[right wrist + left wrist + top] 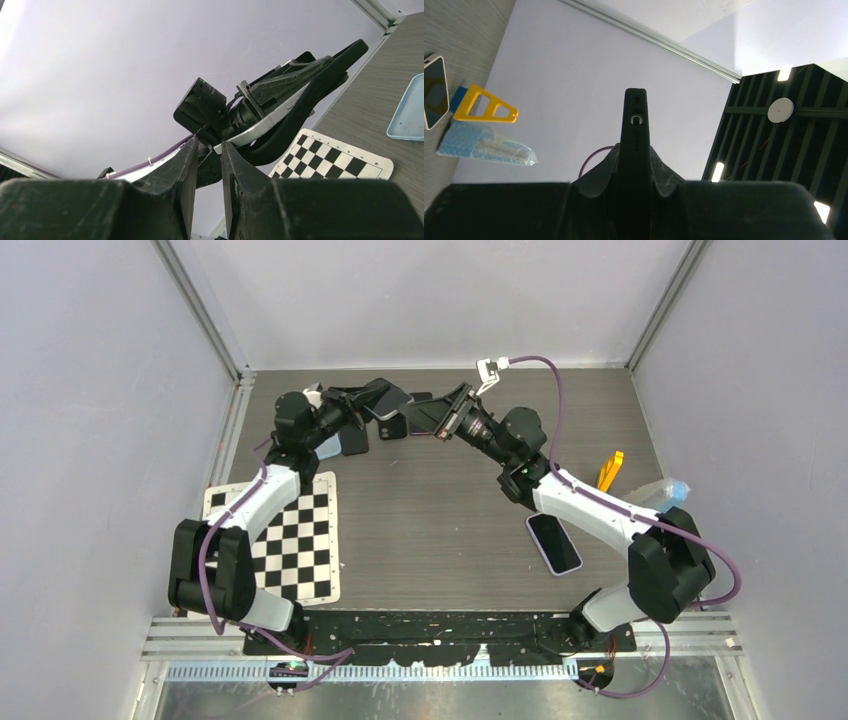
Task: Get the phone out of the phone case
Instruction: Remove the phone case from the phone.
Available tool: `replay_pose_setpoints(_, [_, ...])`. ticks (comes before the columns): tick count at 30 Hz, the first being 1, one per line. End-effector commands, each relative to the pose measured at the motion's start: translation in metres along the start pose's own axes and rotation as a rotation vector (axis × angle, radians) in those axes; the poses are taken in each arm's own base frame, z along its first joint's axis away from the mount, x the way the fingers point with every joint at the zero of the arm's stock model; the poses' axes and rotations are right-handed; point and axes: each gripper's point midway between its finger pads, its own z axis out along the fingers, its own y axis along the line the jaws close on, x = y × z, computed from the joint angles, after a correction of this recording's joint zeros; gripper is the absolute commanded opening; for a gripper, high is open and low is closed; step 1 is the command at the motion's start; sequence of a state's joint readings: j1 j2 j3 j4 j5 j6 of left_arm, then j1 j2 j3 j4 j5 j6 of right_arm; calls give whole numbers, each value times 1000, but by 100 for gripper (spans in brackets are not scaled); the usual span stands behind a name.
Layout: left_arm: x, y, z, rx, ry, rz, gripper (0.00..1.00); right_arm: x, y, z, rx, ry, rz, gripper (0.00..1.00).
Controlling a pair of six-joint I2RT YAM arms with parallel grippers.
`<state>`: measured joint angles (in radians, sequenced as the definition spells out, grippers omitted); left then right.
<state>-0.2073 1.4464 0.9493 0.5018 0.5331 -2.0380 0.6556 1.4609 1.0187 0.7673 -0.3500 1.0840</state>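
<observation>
My left gripper (pixel 372 408) holds the phone case (pixel 390 398) up above the back of the table. In the left wrist view the black case (pixel 635 120) stands edge-on between the shut fingers (pixel 635 152). From the right wrist I see the phone's silver edge (pixel 267 126) with the black case (pixel 315 92) bowed away from it along its lower side. My right gripper (pixel 211 145) sits just at the phone's near corner, its jaws a narrow gap apart with nothing between the pads. Seen from above, the right gripper (pixel 432 420) points at the case from the right.
A second phone (pixel 553 542) lies screen-up on the right. A yellow tool (pixel 609 470) and a plastic bag (pixel 665 490) lie by the right wall. The checkerboard (pixel 290 540) is on the left, a light blue tray (pixel 407 107) beside it, and a dark object (pixel 393 428) under the grippers.
</observation>
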Motion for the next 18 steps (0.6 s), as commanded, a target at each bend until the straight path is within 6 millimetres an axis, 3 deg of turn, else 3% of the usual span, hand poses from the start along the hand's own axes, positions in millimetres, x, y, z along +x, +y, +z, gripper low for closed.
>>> replay_pose_setpoints(1, [23,-39,-11,111,52,68,0,-24,4,6,-5,-89,28,30])
replay_pose_setpoints(5, [32,-57,-11,169,80,106,0,-20,-19,4,84,-86,46,40])
replay_pose_setpoints(10, [35,-65,-10,186,85,106,0,-15,-31,0,101,-91,41,54])
replay_pose_setpoints(18, [36,-72,-10,218,96,106,0,-7,-62,5,219,-73,108,56])
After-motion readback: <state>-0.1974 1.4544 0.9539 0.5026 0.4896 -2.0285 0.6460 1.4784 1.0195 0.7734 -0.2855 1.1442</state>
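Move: The cased phone, already held by the left hand near its middle, has that middle about 6 cm ahead of the right fingertips, 4 cm to their left and 3 cm below; they are at its near right edge. For the left hand the phone's middle is some 2 cm back, 2 cm right and 1 cm up. From the right hand, the black phone on the table lies roughly 23 cm ahead, 6 cm left and 36 cm down; the dark slab lies 23 cm ahead, 1 cm right, equally low. At the edge where case and phone part, the right fingers spread from about a quarter to just over half open, prying between them, while that hand eases forward about 1.5 cm along the phone and tips a few degrees downward. The left hand keeps its grip on the phone and gives way about 1 cm forward and to its left, turning only slightly counter-clockwise. ##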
